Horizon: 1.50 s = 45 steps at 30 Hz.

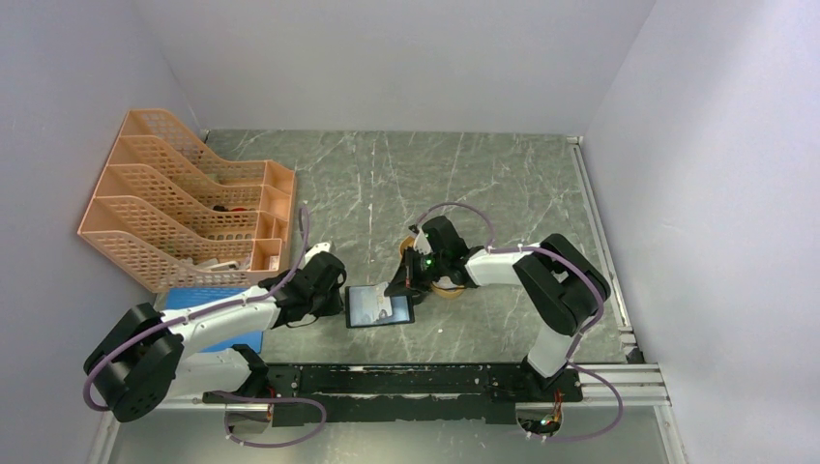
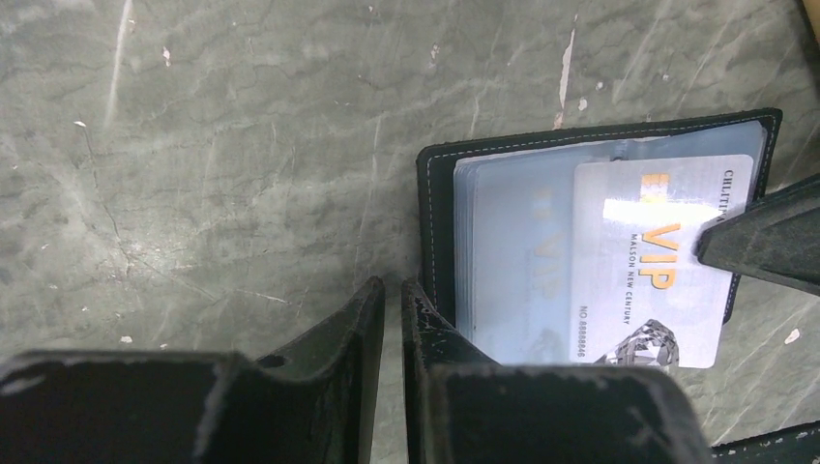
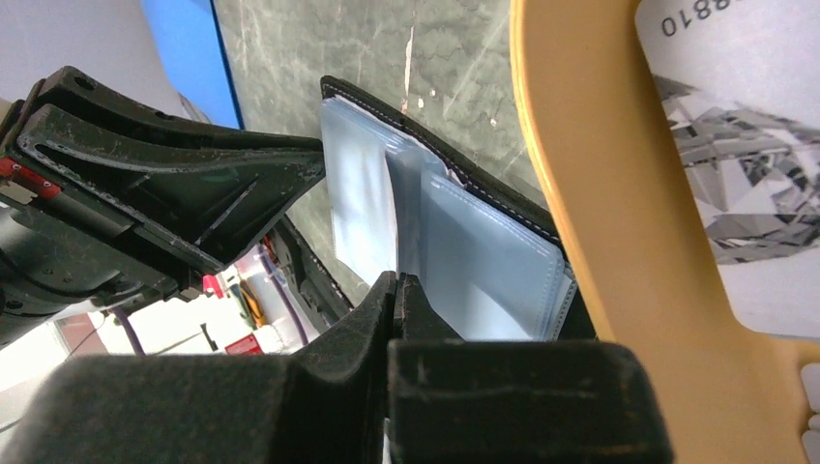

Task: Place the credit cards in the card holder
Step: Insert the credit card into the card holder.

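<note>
The black card holder (image 1: 364, 305) lies open on the table, its clear bluish pockets (image 2: 512, 251) facing up. A white credit card (image 2: 648, 280) with orange "VIP" print is held tilted up from the pockets, its left part tucked in. My right gripper (image 1: 399, 288) is shut, and its dark fingertips (image 2: 764, 244) pinch the card's right edge. My left gripper (image 2: 394, 290) stands at the holder's left edge. Its jaws are a narrow slit apart, with bare table showing between them. Another credit card (image 3: 735, 145) lies in the orange tray (image 3: 580, 193).
A peach-coloured file rack (image 1: 184, 208) stands at the back left. A flat blue pad (image 1: 218, 319) lies under my left arm. The orange tray (image 1: 447, 288) sits right beside the holder, under my right wrist.
</note>
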Motion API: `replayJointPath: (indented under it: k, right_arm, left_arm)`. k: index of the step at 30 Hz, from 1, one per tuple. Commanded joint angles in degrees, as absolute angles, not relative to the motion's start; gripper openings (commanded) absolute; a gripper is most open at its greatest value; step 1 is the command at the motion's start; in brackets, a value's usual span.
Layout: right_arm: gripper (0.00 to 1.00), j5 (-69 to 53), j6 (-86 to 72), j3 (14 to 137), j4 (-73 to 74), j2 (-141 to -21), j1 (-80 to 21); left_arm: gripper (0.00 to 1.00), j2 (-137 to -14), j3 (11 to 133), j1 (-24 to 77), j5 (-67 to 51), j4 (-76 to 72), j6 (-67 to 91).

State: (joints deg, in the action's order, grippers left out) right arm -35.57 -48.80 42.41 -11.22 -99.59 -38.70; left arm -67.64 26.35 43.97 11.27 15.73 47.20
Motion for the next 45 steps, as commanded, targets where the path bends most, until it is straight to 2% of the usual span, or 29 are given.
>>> replayJointPath:
  k: [1, 32, 33, 37, 40, 45]
  right_arm:
    - [0.0, -33.4, -48.8, 43.4, -11.9, -101.0, -38.8]
    - [0.0, -30.9, -49.6, 45.3, -9.6, -102.3, -43.7]
    - [0.02, -30.7, -49.0, 45.5, -8.6, -101.9, -43.7]
    - [0.21, -30.0, -47.6, 46.2, -5.6, -100.2, -43.8]
    - [0.32, -29.6, -47.1, 46.4, -3.9, -99.2, -43.7]
    - [0.38, -29.2, -46.0, 46.5, -1.2, -97.6, -43.8]
  left_arm:
    - [0.18, -67.8, 24.2, 43.7, 8.9, 16.4, 47.3]
    - [0.17, -66.9, 22.3, 43.7, 7.6, 14.9, 48.4]
    - [0.17, -66.8, 22.3, 43.7, 7.7, 15.0, 48.4]
    - [0.17, -66.3, 22.4, 43.6, 7.8, 15.4, 48.4]
    - [0.17, -66.0, 22.4, 43.7, 7.8, 15.6, 48.5]
    - [0.17, -65.5, 22.1, 43.7, 7.8, 15.5, 48.7]
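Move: My right fingers pinch the card by its right side, about 3 cm above the table. The sleeve on the card holder's left page is centred some 5 cm to their left and 3 cm nearer my base; the holder's spine lies about 2 cm left and 3 cm back. The orange tray sits roughly 10 cm right and 5 cm ahead. From my left hand, waiting at the holder's left edge, that sleeve's middle is about 5 cm right and 1 cm ahead. With my right hand I push the pinched card leftwards about 2 cm into the left page's sleeve, sinking slightly and easing back towards my base. Then my fingers open to about a third and let go of the card, while the hand drifts some 1 cm right again and a little further back. ##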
